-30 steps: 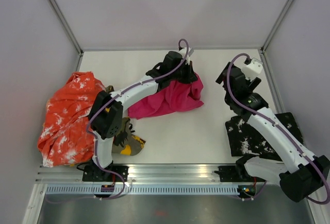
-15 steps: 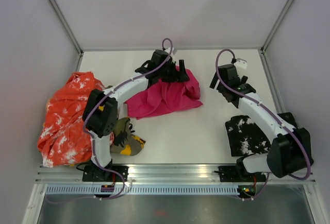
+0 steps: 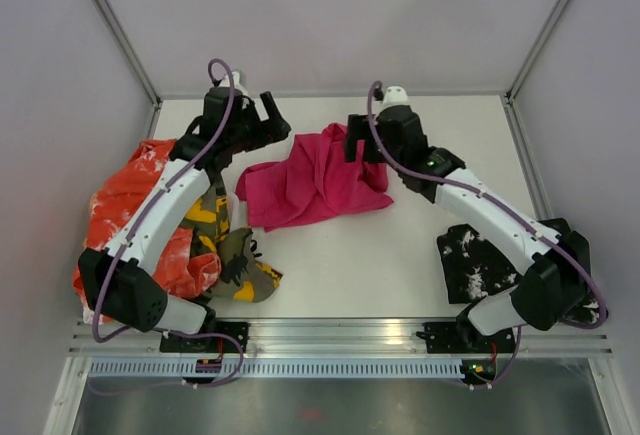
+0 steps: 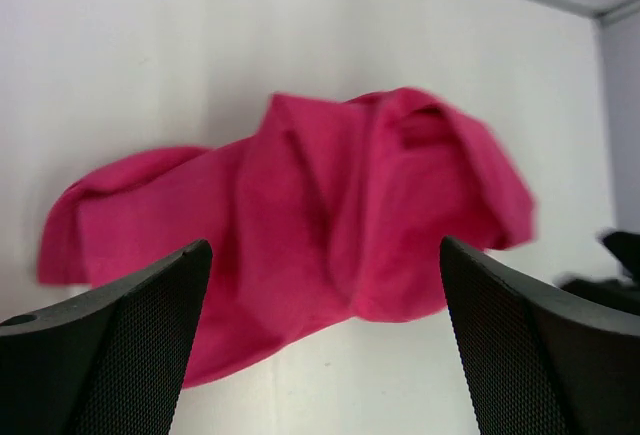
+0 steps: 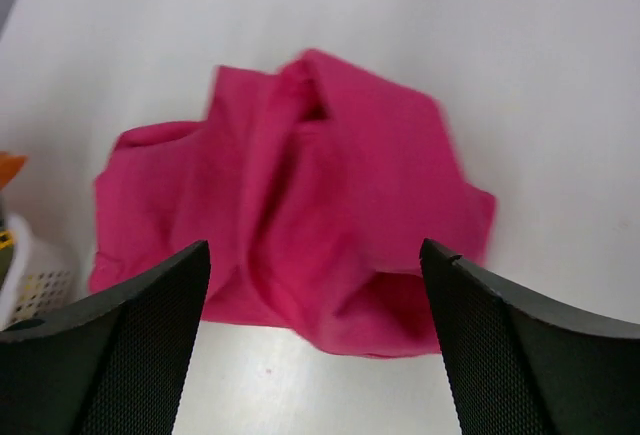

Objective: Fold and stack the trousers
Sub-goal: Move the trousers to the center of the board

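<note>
The magenta-pink trousers (image 3: 315, 187) lie crumpled at the table's middle back, also seen in the left wrist view (image 4: 300, 225) and the right wrist view (image 5: 300, 195). My left gripper (image 3: 275, 121) hovers open just left of them, nothing between its fingers (image 4: 110, 355). At their right edge my right gripper (image 3: 355, 145) is open and also empty, its fingers (image 5: 520, 355) framing the cloth below. Orange-white mottled trousers (image 3: 125, 210) are heaped at the left, the camouflage pair (image 3: 240, 260) beside them. The black splattered pair (image 3: 480, 265) lies at the right.
White walls with metal corner posts (image 3: 120, 30) close in the table (image 3: 350, 265) on three sides. The arms' bases sit on a rail (image 3: 330, 333) at the near edge. The left arm reaches over the orange heap.
My left gripper has opened, let go of the pink trousers and drawn back to the left. The right arm has swung left, up to the trousers' right edge.
</note>
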`<action>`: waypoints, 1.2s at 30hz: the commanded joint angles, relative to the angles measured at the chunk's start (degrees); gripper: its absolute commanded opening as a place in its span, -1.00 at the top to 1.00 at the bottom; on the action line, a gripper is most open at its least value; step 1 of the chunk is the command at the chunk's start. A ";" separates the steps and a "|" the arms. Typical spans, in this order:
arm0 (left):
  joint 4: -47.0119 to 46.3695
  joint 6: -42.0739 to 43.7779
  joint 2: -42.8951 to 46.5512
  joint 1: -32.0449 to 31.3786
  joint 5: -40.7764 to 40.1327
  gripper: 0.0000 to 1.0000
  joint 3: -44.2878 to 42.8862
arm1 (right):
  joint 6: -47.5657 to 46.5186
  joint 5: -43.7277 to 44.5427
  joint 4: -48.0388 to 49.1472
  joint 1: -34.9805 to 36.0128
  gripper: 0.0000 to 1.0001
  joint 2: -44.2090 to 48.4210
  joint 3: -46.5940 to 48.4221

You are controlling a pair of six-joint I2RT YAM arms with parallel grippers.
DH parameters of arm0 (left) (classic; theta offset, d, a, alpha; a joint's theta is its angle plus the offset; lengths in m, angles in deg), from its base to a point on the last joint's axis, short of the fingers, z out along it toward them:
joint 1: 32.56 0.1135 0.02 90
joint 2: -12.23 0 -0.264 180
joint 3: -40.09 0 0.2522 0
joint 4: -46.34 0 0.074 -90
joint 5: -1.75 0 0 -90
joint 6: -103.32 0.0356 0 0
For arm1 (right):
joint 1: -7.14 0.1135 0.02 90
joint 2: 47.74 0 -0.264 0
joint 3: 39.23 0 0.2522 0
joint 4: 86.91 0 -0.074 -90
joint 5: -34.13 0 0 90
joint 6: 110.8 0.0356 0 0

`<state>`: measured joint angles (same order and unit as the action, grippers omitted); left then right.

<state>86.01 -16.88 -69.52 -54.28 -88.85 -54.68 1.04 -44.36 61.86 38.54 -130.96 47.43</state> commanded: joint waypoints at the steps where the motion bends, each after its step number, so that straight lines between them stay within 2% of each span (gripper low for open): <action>1: 6.17 -3.56 -2.71 3.16 -3.70 -0.99 5.86 | -5.40 -1.68 1.74 8.40 -0.83 -4.47 3.64; 4: 4.34 -3.73 -4.54 5.70 -4.32 -0.99 7.01 | -6.90 0.70 0.69 14.99 -0.72 -10.44 6.80; 5: 3.54 -4.51 -5.16 6.59 -4.41 -0.97 7.79 | -7.08 3.93 0.60 17.71 -0.71 -11.78 7.86; 9: 0.63 -6.01 -9.82 12.56 -4.06 -0.88 7.28 | -0.60 10.90 1.13 19.23 -0.74 -15.13 9.36; 13: -0.42 -7.85 -13.07 15.90 -5.55 -0.79 2.89 | 4.05 8.01 3.75 19.23 -0.74 -16.44 8.75; 17: -0.42 -13.21 -16.67 18.46 -9.59 -0.72 -0.46 | 8.82 1.86 6.22 19.58 -0.73 -18.90 8.74; 21: 1.59 -17.52 -21.86 21.62 -9.59 -0.68 -0.64 | 8.83 4.21 6.40 22.21 -0.76 -22.50 12.61; 29: 3.71 -19.37 -20.29 24.53 -13.63 -0.52 11.13 | 9.44 5.54 6.75 23.18 -0.79 -31.82 21.57; 34: 5.81 -23.68 -15.20 27.95 -15.39 -0.21 17.46 | 10.41 7.03 6.75 23.18 -0.78 -38.85 26.58; 36: 6.34 -25.35 -13.70 29.80 -16.45 -0.17 20.09 | 10.32 7.91 6.84 23.18 -0.78 -41.49 27.90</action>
<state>85.77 -37.64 -87.21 -28.13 -100.87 -38.84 10.11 -38.83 67.56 61.77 -169.06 71.54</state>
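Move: The trousers lie crumpled on the board about 11 cm to the right gripper's left, level with it in reach and some 22 cm below. From the left gripper they are roughly 5 cm to its right, about straight ahead, 27 cm down. The camouflage cloth in the pile on the left is about 18 cm left and 12 cm back of the left gripper, 24 cm lower; from the right gripper it is some 35 cm left and 12 cm back. Swing the left gripper away from above the trousers, about 21 cm left and 24 cm down, to the far end of the clothes pile, pitching it down some 30 degrees, turning it counter-clockwise and narrowing the fingers partway. Meanwhile carry the open right gripper some 24 cm left, sinking about 12 cm, across to the trousers' left end; turn it slightly counter-clockwise and grip nothing yet. ##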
